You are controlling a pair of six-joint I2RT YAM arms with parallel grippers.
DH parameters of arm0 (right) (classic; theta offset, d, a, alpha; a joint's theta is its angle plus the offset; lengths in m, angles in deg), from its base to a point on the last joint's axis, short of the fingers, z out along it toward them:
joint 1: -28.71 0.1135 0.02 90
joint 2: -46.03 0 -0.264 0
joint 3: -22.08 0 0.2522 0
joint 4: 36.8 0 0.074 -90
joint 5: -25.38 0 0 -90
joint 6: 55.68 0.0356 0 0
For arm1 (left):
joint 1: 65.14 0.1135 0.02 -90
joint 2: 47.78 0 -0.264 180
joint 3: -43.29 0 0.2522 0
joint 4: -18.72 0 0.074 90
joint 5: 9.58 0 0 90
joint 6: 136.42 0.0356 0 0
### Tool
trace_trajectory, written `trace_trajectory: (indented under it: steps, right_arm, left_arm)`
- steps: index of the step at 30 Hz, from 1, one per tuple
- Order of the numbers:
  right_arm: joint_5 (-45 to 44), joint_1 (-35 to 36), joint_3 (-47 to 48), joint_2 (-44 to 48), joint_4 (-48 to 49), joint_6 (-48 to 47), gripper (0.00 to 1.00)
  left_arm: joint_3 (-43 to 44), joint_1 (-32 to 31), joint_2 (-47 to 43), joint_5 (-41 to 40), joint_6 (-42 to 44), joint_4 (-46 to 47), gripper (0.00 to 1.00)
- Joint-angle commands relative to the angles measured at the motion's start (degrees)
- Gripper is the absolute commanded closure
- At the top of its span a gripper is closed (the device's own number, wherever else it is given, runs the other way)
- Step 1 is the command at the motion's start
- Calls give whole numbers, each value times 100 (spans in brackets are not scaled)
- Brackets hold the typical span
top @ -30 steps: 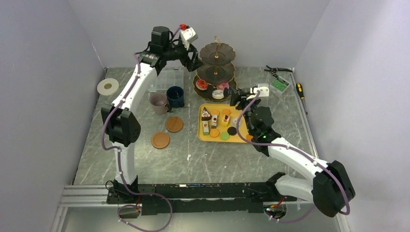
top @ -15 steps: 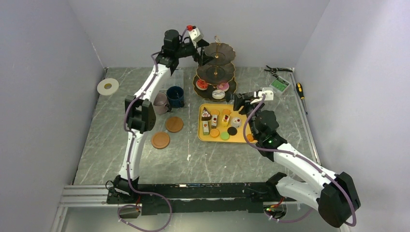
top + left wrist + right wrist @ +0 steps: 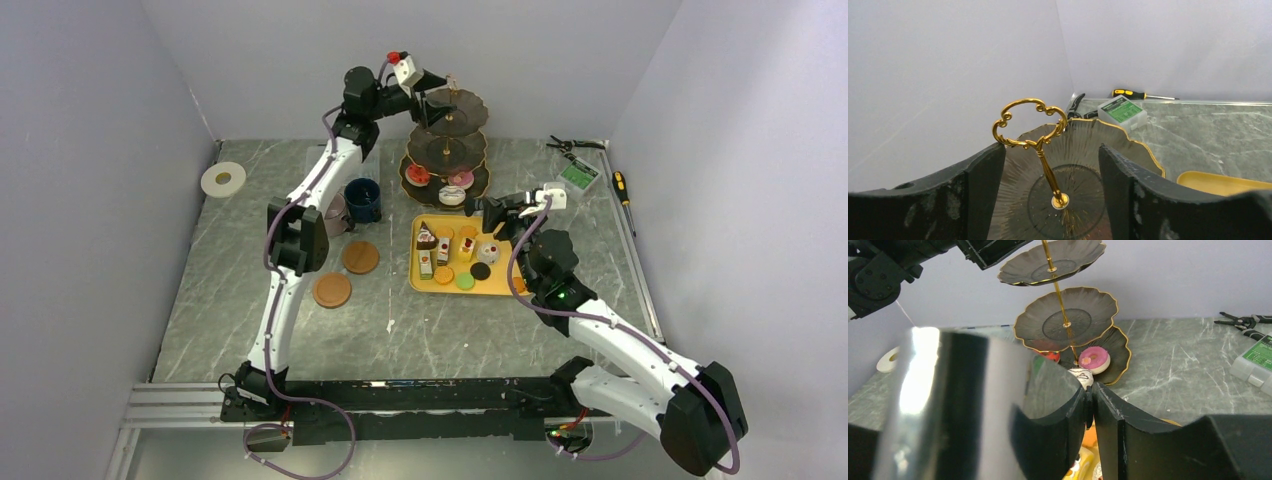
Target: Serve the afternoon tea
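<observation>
The dark three-tier stand is at the back of the table. My left gripper hangs over its top tier, open. Its jaws stand on either side of the gold handle without touching it. The bottom tier holds a pink donut, a white iced donut and a red piece. My right gripper hovers in front of the bottom tier. In its wrist view the fingers stand about half open. A shiny silver surface covers the left side.
A yellow tray with cake slices and macarons lies under the right gripper. A navy mug, a mauve mug half behind the left arm, and two brown coasters stand on the left. A tape roll lies far left and tools back right.
The left arm has swung right and toward the back from beside the stand to over its top tier, and its jaws have narrowed a little. The right gripper has drawn back slightly from the bottom tier.
</observation>
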Motion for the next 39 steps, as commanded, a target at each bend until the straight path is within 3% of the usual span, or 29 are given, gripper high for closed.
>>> trace_trajectory:
  steps: [1,10,16,25,29,39]
  right_arm:
    - [37,-27,-26,195,172,95,42]
    - [-7,-44,-86,401,100,100,43]
    - [-14,-45,-108,429,66,133,43]
    - [-5,-54,-151,464,41,166,44]
    - [27,-59,-140,453,39,150,44]
    - [331,-123,-85,323,-45,164,44]
  left_arm:
    - [378,-103,279,-12,-264,349,29]
    - [321,-181,429,-456,-403,608,39]
    - [440,-248,527,-633,-474,872,66]
    - [31,-330,222,-1184,-160,1165,91]
    - [-448,-366,-190,-1460,42,1294,97]
    - [-2101,-511,-1424,-2639,693,1368,97]
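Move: The gold stem just under the handle of the three-tier stand lies barely 3 cm to the right of the left hand, roughly 1 cm farther out and 2 cm lower. The top tier's middle is some 6 cm below that grip spot; the pink doughnut sits about 3 cm ahead of the hand, 7 cm right and 28 cm down. The blue mug stands roughly 18 cm left, 1 cm back and 28 cm down. From the right hand the stem is about 24 cm ahead, 11 cm left and 5 cm higher. The stand's gold stem is taken just below its ring handle: the left hand, fingers still partly open, eases about 2.5 cm right with a dip of nearly 3 cm and a little forward, then shuts its fingertips around the stem while creeping up slightly. Pinching it, the hand draws back about 1 cm and turns some 10 degrees counter-clockwise. ##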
